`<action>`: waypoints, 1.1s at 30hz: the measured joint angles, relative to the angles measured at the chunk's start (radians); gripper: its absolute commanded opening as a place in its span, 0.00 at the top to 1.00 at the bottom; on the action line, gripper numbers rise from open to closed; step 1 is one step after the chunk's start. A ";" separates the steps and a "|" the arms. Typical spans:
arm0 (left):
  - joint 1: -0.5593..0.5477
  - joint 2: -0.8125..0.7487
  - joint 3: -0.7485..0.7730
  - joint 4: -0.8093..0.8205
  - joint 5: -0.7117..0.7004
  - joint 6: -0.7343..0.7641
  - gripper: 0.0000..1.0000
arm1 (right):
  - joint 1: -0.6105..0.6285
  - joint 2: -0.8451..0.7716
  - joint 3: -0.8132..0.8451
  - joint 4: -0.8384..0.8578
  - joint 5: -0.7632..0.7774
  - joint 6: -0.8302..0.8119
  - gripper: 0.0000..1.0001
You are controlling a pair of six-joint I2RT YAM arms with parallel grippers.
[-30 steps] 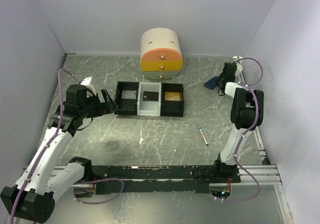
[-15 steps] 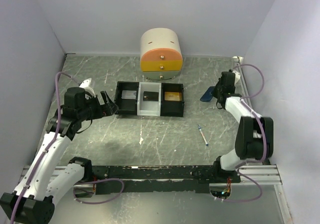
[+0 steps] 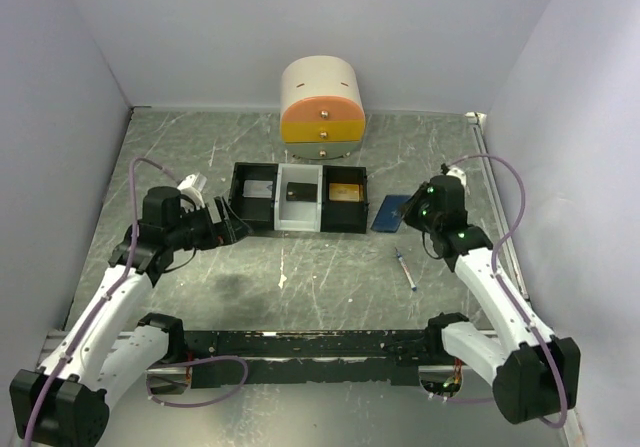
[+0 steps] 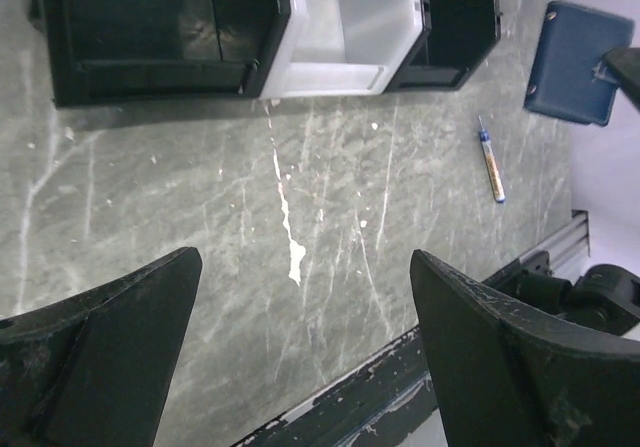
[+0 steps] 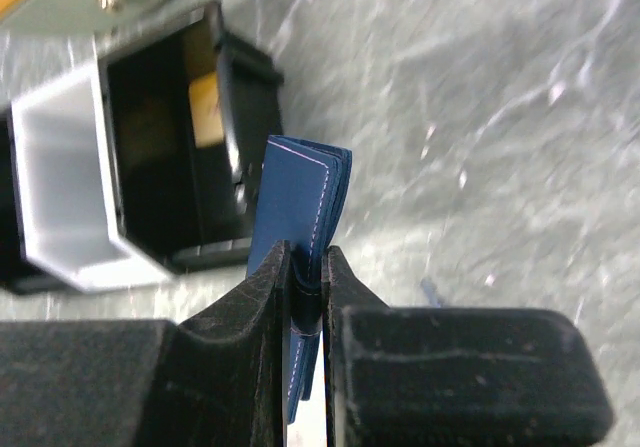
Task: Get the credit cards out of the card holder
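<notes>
The card holder (image 3: 388, 213) is a dark blue folded wallet, closed, held just right of the tray. My right gripper (image 3: 403, 214) is shut on its edge; in the right wrist view the jaws (image 5: 305, 262) pinch the wallet (image 5: 297, 199) with its white stitching showing. The wallet also shows in the left wrist view (image 4: 578, 62). No cards show outside the wallet, except flat pieces (image 3: 345, 190) lying in the tray, pale grey in the left compartment, black in the middle and tan-gold in the right, the last also in the right wrist view (image 5: 205, 107). My left gripper (image 3: 230, 229) is open and empty left of the tray, above bare table (image 4: 305, 337).
A black-and-white three-compartment tray (image 3: 300, 223) stands mid-table. A cream and orange drawer unit (image 3: 322, 110) stands behind it. A thin white and orange pen lies on the table in front of the wallet, also in the left wrist view (image 4: 491, 160). Walls close both sides.
My right arm has carried the card holder from the far right edge leftward and nearer, up to the tray's right side. My left gripper has shifted slightly nearer and rightward.
</notes>
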 measured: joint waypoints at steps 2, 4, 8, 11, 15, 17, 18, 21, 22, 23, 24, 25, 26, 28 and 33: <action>0.000 0.001 -0.032 0.031 0.032 -0.018 0.03 | 0.051 -0.036 -0.011 -0.064 -0.012 0.023 1.00; -0.001 0.002 -0.043 0.044 0.045 -0.025 0.03 | 0.095 -0.061 -0.015 -0.127 -0.018 0.041 1.00; -0.007 0.013 -0.062 0.091 0.076 -0.042 0.03 | 0.171 -0.066 -0.001 -0.237 -0.014 0.052 1.00; -0.019 0.037 -0.062 0.121 0.087 -0.045 0.04 | 0.277 0.004 0.063 -0.320 0.019 0.040 1.00; -0.051 0.068 -0.063 0.143 0.091 -0.046 0.04 | 0.542 0.187 0.198 -0.404 0.164 0.062 1.00; -0.067 0.071 -0.063 0.144 0.088 -0.046 0.05 | 0.657 0.250 0.236 -0.432 0.229 0.082 1.00; -0.072 0.069 -0.063 0.143 0.082 -0.046 0.04 | 0.713 0.282 0.256 -0.451 0.265 0.096 1.00; -0.078 0.042 -0.062 0.117 0.023 -0.051 0.02 | 0.836 0.382 0.330 -0.514 0.377 0.132 1.00; -0.078 0.026 -0.062 0.101 -0.002 -0.055 0.02 | 0.870 0.417 0.358 -0.533 0.416 0.145 1.00; -0.078 0.003 -0.062 0.082 -0.035 -0.061 0.02 | 0.901 0.453 0.388 -0.554 0.459 0.158 1.00; -0.078 -0.018 -0.062 0.066 -0.062 -0.066 0.02 | 0.927 0.483 0.412 -0.573 0.493 0.167 1.00; -0.078 -0.040 -0.061 0.049 -0.095 -0.074 0.02 | 0.958 0.520 0.443 -0.595 0.534 0.179 1.00; -0.078 -0.061 -0.061 0.035 -0.124 -0.083 0.02 | 0.984 0.554 0.468 -0.615 0.568 0.188 1.00; -0.078 -0.091 -0.060 0.004 -0.179 -0.103 0.01 | 1.031 0.626 0.517 -0.655 0.629 0.208 1.00; -0.078 -0.148 -0.044 -0.111 -0.341 -0.172 0.00 | 1.081 0.764 0.559 -0.727 0.709 0.254 0.97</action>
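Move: The right hand already pinches the card holder; the bare table in front of the organizer, where it is headed, lies about 12 cm back, 19 left and 13 below. From this hand the organizer is roughly 11 cm ahead, 17 left and 11 below, the marker pen 4 back, 5 right and 13 below. From the left hand the card holder is some 25 cm right, 4 ahead, about level in height. Right hand swings pinched card holder about 20 cm left, back and down, rolling; left hand sways right, then left. ##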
